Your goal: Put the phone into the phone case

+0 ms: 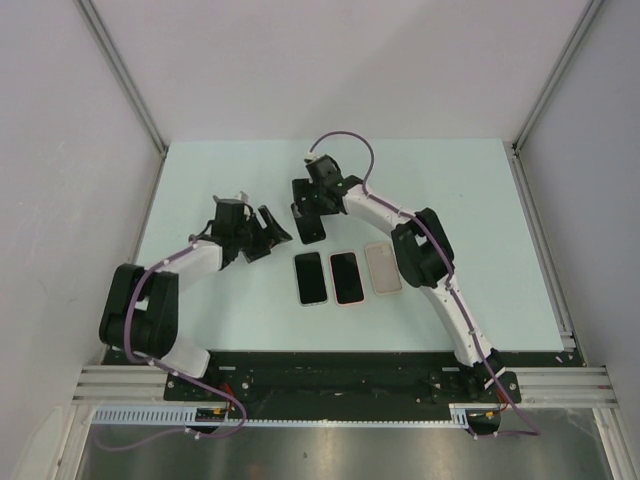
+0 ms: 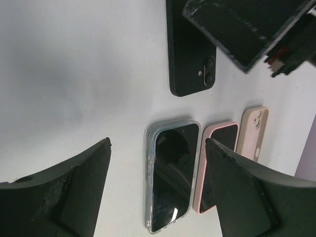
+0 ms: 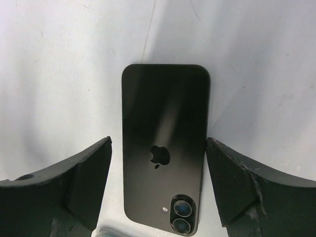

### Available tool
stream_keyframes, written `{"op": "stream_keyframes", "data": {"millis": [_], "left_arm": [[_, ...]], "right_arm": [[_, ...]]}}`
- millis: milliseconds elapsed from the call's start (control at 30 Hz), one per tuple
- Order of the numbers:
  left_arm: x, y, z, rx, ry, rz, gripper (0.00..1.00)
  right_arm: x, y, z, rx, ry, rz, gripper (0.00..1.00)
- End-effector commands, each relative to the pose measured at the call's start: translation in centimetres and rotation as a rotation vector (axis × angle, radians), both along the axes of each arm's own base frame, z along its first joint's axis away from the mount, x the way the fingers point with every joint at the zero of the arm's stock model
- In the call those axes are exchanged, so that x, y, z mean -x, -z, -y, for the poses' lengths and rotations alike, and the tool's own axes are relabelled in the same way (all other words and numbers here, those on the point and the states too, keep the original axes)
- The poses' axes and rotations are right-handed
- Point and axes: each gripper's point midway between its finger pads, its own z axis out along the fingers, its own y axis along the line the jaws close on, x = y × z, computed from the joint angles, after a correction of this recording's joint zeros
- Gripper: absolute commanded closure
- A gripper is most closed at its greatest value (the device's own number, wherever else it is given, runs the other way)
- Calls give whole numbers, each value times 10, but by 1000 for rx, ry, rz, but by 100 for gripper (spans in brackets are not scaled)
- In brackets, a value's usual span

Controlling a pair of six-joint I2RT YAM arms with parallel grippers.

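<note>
A black phone (image 3: 165, 148) lies face down on the table, camera lenses toward my right wrist. My right gripper (image 3: 158, 145) is open and straddles it, one finger on each long side; whether either finger touches it I cannot tell. From above, this phone (image 1: 311, 226) sits just beyond a row of three cases. The beige phone case (image 1: 383, 268) is at the right end of that row, open side up (image 2: 254, 131). My left gripper (image 1: 272, 238) is open and holds nothing, hovering left of the phone.
A clear case holding a dark phone (image 2: 170, 173) and a pink case holding another (image 2: 217, 163) lie side by side left of the beige one. The right gripper's body (image 2: 247, 29) hangs over the black phone (image 2: 190, 54). White walls enclose the table (image 1: 480, 220).
</note>
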Motion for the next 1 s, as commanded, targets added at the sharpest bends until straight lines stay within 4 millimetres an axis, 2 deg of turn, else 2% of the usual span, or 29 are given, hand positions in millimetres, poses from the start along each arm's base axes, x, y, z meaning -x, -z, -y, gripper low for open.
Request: {"op": "stream_keyframes", "data": {"millis": [0, 100, 200, 533, 767, 967], "left_arm": [[-1, -35, -28, -36, -128, 100, 17], [7, -46, -41, -47, -165, 124, 16], [15, -45, -49, -44, -186, 121, 16], [30, -60, -52, 5, -184, 152, 15], [41, -48, -51, 17, -179, 116, 16], [55, -35, -53, 32, -193, 94, 16]], "right_arm": [[16, 21, 1, 174, -60, 22, 18], [15, 29, 3, 256, -73, 49, 17], [20, 35, 1, 306, -88, 69, 16], [31, 55, 5, 405, -107, 61, 17], [37, 59, 1, 402, -125, 46, 33], [49, 53, -24, 361, -157, 58, 37]]}}
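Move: The loose phone lies face down just under the right hand, about 1 cm below it and 1 cm left, already between the open fingers. The clear case stands level with that hand sideways, some 17 cm back; the pink case is about 10 cm right and 17 back, and the empty beige case roughly 19 right and 15 back. From the left hand the loose phone lies about 9 cm ahead, 8 right and 5 lower. The right hand settles over the loose phone, sinking and easing left and back by only about 1 cm each while it tilts some 20 degrees, its left side dropping; its fingers open slightly, then close a little to pinch the phone by its long edges. Meanwhile the empty left hand, fingers wide open, rises and swings left, then draws back and sinks partway, ending some 5 cm left, 5 cm back and 3 cm up, away from the phone and the cases. ##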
